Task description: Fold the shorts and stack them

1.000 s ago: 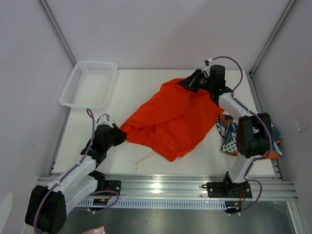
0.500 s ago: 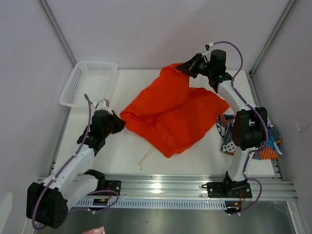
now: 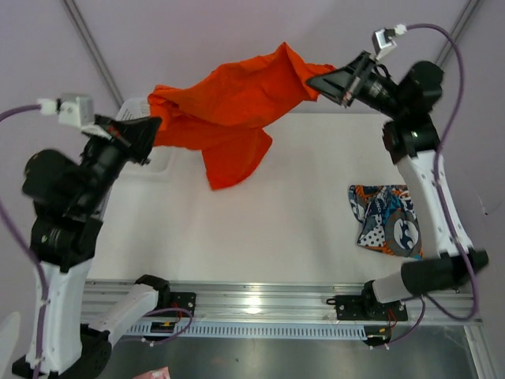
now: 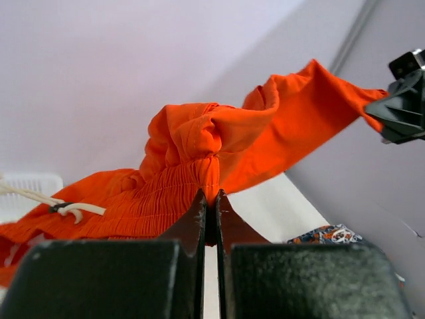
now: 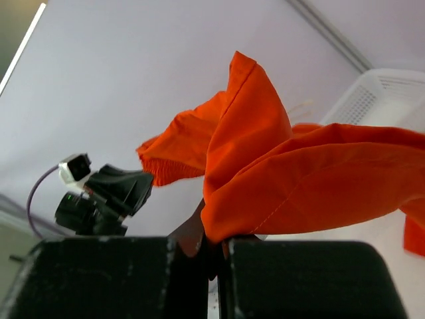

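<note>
The plain orange shorts [image 3: 233, 106] hang in the air, stretched between both arms high above the table. My left gripper [image 3: 154, 130] is shut on their gathered waistband [image 4: 192, 179], and the white drawstring [image 4: 70, 209] dangles at the left. My right gripper [image 3: 316, 79] is shut on a hem corner of the same shorts [image 5: 265, 193]. One loose leg sags down in the middle [image 3: 233, 162]. The printed shorts [image 3: 387, 221] lie folded on the table at the right, seen also as printed shorts [image 4: 325, 234] low in the left wrist view.
A white mesh basket [image 3: 166, 158] stands at the back left of the white table [image 3: 260, 229], mostly hidden behind the left arm and the cloth. It shows as a basket [image 5: 378, 96] in the right wrist view. Pale walls and slanted frame posts enclose the table.
Both arms have risen sharply, lifting the orange shorts off the table and spreading them in the air. The left gripper closed on the waistband. The printed shorts, earlier partly behind the right arm, now show.
</note>
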`<action>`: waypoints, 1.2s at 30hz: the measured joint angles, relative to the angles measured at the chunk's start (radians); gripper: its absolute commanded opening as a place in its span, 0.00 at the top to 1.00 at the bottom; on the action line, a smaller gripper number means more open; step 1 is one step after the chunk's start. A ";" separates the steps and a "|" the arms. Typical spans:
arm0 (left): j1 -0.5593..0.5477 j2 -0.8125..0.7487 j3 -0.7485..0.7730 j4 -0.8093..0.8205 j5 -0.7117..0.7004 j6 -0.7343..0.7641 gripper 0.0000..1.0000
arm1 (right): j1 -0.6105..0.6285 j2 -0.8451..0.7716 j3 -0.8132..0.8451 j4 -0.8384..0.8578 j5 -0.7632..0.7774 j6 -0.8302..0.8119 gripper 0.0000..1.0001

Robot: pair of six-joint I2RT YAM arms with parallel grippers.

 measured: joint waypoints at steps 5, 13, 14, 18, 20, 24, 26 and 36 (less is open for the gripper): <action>0.000 -0.197 0.003 -0.017 0.052 0.067 1.00 | 0.003 -0.409 -0.163 0.001 -0.010 -0.015 1.00; 0.000 -0.340 0.142 -0.053 0.074 0.073 1.00 | 0.004 -0.728 -0.065 -0.047 -0.002 -0.045 1.00; 0.000 -0.336 0.178 -0.068 0.079 0.072 1.00 | 0.004 -0.734 -0.042 -0.070 -0.001 -0.049 1.00; 0.000 -0.306 0.282 -0.071 0.102 0.063 1.00 | 0.004 -0.728 -0.009 -0.159 0.018 -0.083 1.00; 0.000 -0.303 0.242 -0.017 0.107 0.053 1.00 | 0.004 -0.715 -0.025 -0.188 0.024 -0.095 1.00; 0.000 -0.286 0.000 0.111 0.128 0.021 1.00 | 0.004 -0.697 -0.219 -0.173 0.039 -0.096 1.00; 0.000 -0.263 -0.179 0.162 0.137 -0.009 1.00 | 0.003 -0.680 -0.359 -0.150 0.051 -0.090 1.00; 0.001 -0.194 -1.005 0.273 0.001 -0.172 1.00 | 0.000 -0.687 -1.149 -0.013 0.212 -0.051 1.00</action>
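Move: Both hands are high up with the orange shorts stretched between them. The clear middle of the table lies some 20 cm right of the left hand, level with it ahead, and from the right hand about 10 cm back and 7 cm left, roughly 50 cm below both. The white basket is about 28 cm ahead and 19 cm left of the left hand; the folded patterned shorts are about 13 cm back and 31 cm right of the right hand, both on the table. Both grippers keep their pinch on the orange shorts' edge while the arms whip the cloth back towards the bases and up, the left hand by about 22 cm, the right by some 34, fingertips tilting upward. Then both swing forward by about 24 cm and plunge some 40 to 45 cm towards the table, fingers tipping down again. ##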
